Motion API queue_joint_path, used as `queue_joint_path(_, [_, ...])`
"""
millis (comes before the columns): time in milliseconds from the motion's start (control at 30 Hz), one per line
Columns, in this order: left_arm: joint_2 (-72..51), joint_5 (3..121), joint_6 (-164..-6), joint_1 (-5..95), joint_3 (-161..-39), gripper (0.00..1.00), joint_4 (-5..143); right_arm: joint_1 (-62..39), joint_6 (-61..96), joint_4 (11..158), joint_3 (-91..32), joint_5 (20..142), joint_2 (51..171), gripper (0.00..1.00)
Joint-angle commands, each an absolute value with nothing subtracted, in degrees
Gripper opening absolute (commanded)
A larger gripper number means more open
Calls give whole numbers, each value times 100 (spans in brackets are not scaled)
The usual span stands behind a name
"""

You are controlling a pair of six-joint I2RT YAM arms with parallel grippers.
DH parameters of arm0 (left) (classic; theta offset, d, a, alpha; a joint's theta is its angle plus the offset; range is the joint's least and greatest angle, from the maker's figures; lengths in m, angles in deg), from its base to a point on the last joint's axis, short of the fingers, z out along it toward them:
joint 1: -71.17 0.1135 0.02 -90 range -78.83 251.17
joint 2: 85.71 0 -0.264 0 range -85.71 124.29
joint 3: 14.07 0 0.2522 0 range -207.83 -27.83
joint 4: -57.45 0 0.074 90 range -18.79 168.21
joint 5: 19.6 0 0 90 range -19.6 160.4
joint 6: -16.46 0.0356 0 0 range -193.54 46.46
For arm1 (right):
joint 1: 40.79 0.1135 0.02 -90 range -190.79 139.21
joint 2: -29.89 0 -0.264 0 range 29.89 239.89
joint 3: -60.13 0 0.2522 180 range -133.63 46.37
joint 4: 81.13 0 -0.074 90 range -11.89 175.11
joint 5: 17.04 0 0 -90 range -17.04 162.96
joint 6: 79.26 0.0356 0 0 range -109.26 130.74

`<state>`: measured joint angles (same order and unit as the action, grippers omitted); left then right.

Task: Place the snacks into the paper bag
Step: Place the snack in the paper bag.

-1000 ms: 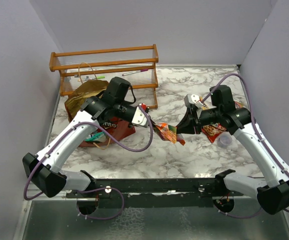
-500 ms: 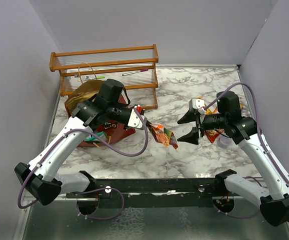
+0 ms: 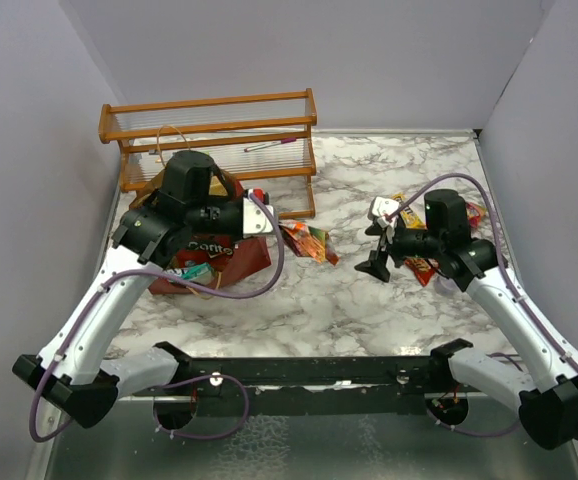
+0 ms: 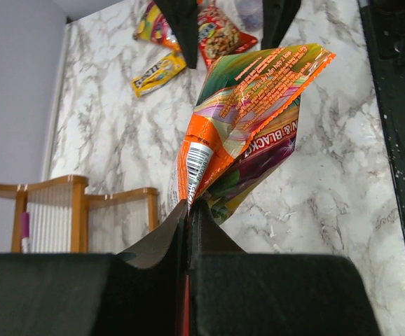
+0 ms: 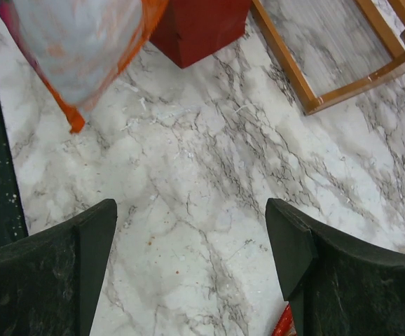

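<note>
My left gripper (image 3: 272, 222) is shut on the edge of an orange and green snack packet (image 3: 305, 241), which hangs above the table just right of the paper bag (image 3: 250, 262). In the left wrist view the packet (image 4: 250, 115) sticks out from the pinched fingertips (image 4: 188, 210). The dark red bag holds a red Doritos packet (image 3: 210, 246) and a teal one (image 3: 195, 270); my left arm hides its mouth. My right gripper (image 3: 377, 250) stands open and holds nothing. More snacks (image 3: 421, 266) lie under the right arm.
A wooden slatted rack (image 3: 209, 125) stands behind the bag, its foot near the bag's corner (image 5: 195, 28). Loose packets lie at the right: a yellow one (image 4: 157, 73) and a red one (image 4: 220, 31). Grey walls close in both sides.
My right gripper has opened, let go of the orange packet and drawn back to the right. My left gripper, still shut on the packet, has carried it left toward the bag.
</note>
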<state>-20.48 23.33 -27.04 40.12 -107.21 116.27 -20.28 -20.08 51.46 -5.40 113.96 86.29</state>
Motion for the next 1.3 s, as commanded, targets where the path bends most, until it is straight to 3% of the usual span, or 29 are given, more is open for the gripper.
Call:
queue_joint_path(0, [-2368,2857,-3365,4111,-11127,0,11297,-2049,-1901,5786,-272,11008,8749,87])
queue_joint_path(567, [-2690,5617,-3662,4967,-11709,0,11383,-2063,-1575,6866,517,9037,8371,88])
queue_joint_path(833, [-2918,6907,-3438,5346,-11571,0,11815,-2066,-1603,6956,583,8798,8344,88])
queue_joint_path(1033, [-2983,7230,-3542,5579,-11503,0,12087,-2069,-1646,6973,623,8721,8401,88])
queue_joint_path(1267, [-2986,6831,-3866,5802,-11936,0,12443,-2066,-1642,6964,618,8729,8435,88])
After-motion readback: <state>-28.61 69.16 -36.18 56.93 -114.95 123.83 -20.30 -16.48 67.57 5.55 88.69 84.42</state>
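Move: The left gripper already holds the orange snack pack; the paper bag's middle lies about 19 cm to its left, 8 cm ahead and 20 cm below, the Doritos pack inside it roughly 19 cm left, 5 ahead. The wooden rack stands some 19 cm beyond the bag. From the open, empty right gripper the red peanut pack is about 17 cm right, 7 ahead and 20 below; the yellow M&M's pack is 11 cm beyond that pack and 4 cm left. Bring the left gripper some 20 cm to the left, with about 7 cm forward mostly early on and a net rise of 5 cm, to carry the pinched orange snack pack over the paper bag's mouth; swing the wrist about 60 degrees counter-clockwise and keep the fingers shut. Ease the open right gripper forward, right and slightly down towards the remaining snacks, turning clockwise. ##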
